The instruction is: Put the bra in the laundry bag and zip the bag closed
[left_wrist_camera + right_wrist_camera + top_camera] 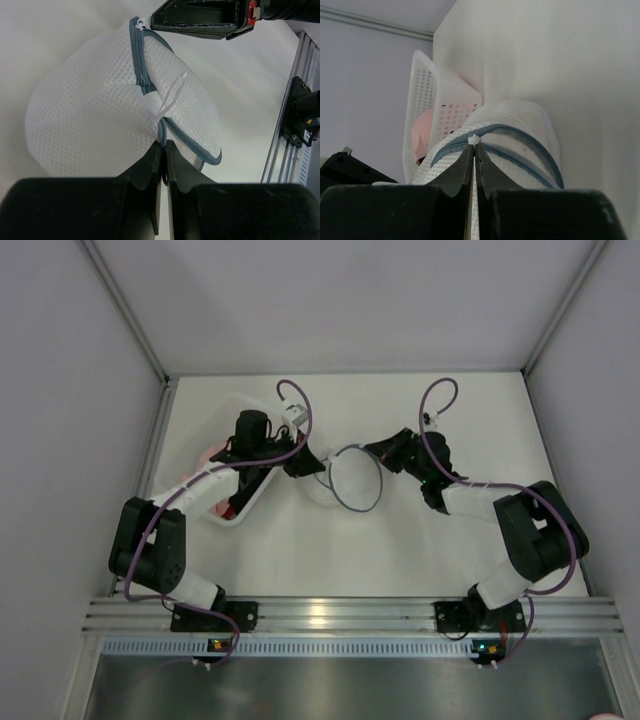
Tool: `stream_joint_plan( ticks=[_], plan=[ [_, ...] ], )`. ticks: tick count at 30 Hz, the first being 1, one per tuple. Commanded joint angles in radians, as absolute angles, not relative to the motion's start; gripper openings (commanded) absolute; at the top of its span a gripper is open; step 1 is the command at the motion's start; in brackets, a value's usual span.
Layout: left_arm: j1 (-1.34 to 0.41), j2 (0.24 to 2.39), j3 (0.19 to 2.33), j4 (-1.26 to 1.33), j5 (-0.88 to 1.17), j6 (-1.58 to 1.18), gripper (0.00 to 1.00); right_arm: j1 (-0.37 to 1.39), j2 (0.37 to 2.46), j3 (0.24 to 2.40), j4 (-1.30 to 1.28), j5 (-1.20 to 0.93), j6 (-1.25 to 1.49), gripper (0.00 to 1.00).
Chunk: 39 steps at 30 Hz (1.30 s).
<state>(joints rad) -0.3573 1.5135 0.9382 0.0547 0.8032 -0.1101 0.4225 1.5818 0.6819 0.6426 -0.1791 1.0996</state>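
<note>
The laundry bag (355, 480) is a round white mesh pouch with a blue-grey zipper, held up between my two grippers. In the left wrist view the laundry bag (100, 115) bulges, and my left gripper (164, 146) is shut on its zippered rim. My right gripper (474, 146) is shut on the small white zip pull (474, 139) at the opposite side. Beyond the pull the two zipper tracks (530, 142) stand apart, with pale fabric in the gap. I cannot make out the bra as a separate thing. From above, the left gripper (318, 468) and right gripper (372, 450) flank the bag.
A white perforated bin (232, 405) lies tilted at the left, under my left arm, with a pink cloth (422, 132) inside. The aluminium rail (290, 125) runs along the table's near edge. Grey walls close in the left, right and far sides.
</note>
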Motion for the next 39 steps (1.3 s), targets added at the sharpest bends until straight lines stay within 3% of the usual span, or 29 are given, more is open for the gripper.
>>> stream_joint_plan(
  ticks=[1, 9, 21, 23, 25, 26, 27, 28, 33, 39],
  plan=[
    [-0.357, 1.476, 0.930, 0.143, 0.798, -0.112, 0.11, 0.410, 1.566, 0.718, 0.652, -0.169, 1.046, 0.00],
    [-0.351, 1.373, 0.841, 0.253, 0.632, -0.232, 0.10, 0.405, 1.480, 0.787, 0.347, -0.003, 0.842, 0.00],
    [-0.353, 1.233, 0.643, 0.409, 0.469, -0.459, 0.12, 0.397, 1.419, 0.742, 0.290, 0.025, 0.805, 0.00],
    [-0.354, 1.229, 0.641, 0.405, 0.521, -0.447, 0.25, 0.399, 1.408, 0.753, 0.282, 0.009, 0.767, 0.00],
    [-0.356, 1.209, 0.658, 0.355, 0.563, -0.437, 0.44, 0.400, 1.401, 0.784, 0.261, 0.006, 0.735, 0.00],
    [-0.357, 1.177, 0.664, 0.338, 0.563, -0.427, 0.61, 0.400, 1.397, 0.799, 0.246, -0.021, 0.698, 0.00],
    [-0.359, 1.155, 0.684, 0.318, 0.549, -0.416, 0.70, 0.402, 1.396, 0.813, 0.236, -0.028, 0.677, 0.00],
    [-0.362, 1.135, 0.696, 0.264, 0.534, -0.388, 0.98, 0.403, 1.394, 0.836, 0.223, -0.041, 0.657, 0.00],
    [-0.370, 1.069, 0.865, 0.112, 0.393, -0.325, 0.99, 0.410, 1.374, 0.867, 0.215, -0.084, 0.557, 0.00],
    [-0.376, 1.227, 1.072, 0.066, 0.609, -0.097, 0.99, 0.416, 1.371, 0.874, 0.235, -0.136, 0.512, 0.00]
  ],
)
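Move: The left gripper still pinches the blue zipper edge of the laundry bag; the middle of the bag's mouth lies about 7 cm to its right, 2 cm back and 3 cm lower. The basket's middle is some 24 cm to the left, 4 cm ahead and 6 cm below, with the pink clothes in it about 26 cm left, 2 cm ahead and 8 cm down. From the right gripper, shut on the zipper band, the mouth's middle is 6 cm back, 3 cm left, 3 cm lower. Draw the grippers apart with both still pinching the zipper band: the left about 3 cm to the left while turning some 20 degrees counter-clockwise, the right about 4 cm to the right while rolling its left side down. Then open the left fingers wide, backing off slightly, and lift them clear by about 15 cm, tilting up; keep the right grip shut and raise it a little at the end. ##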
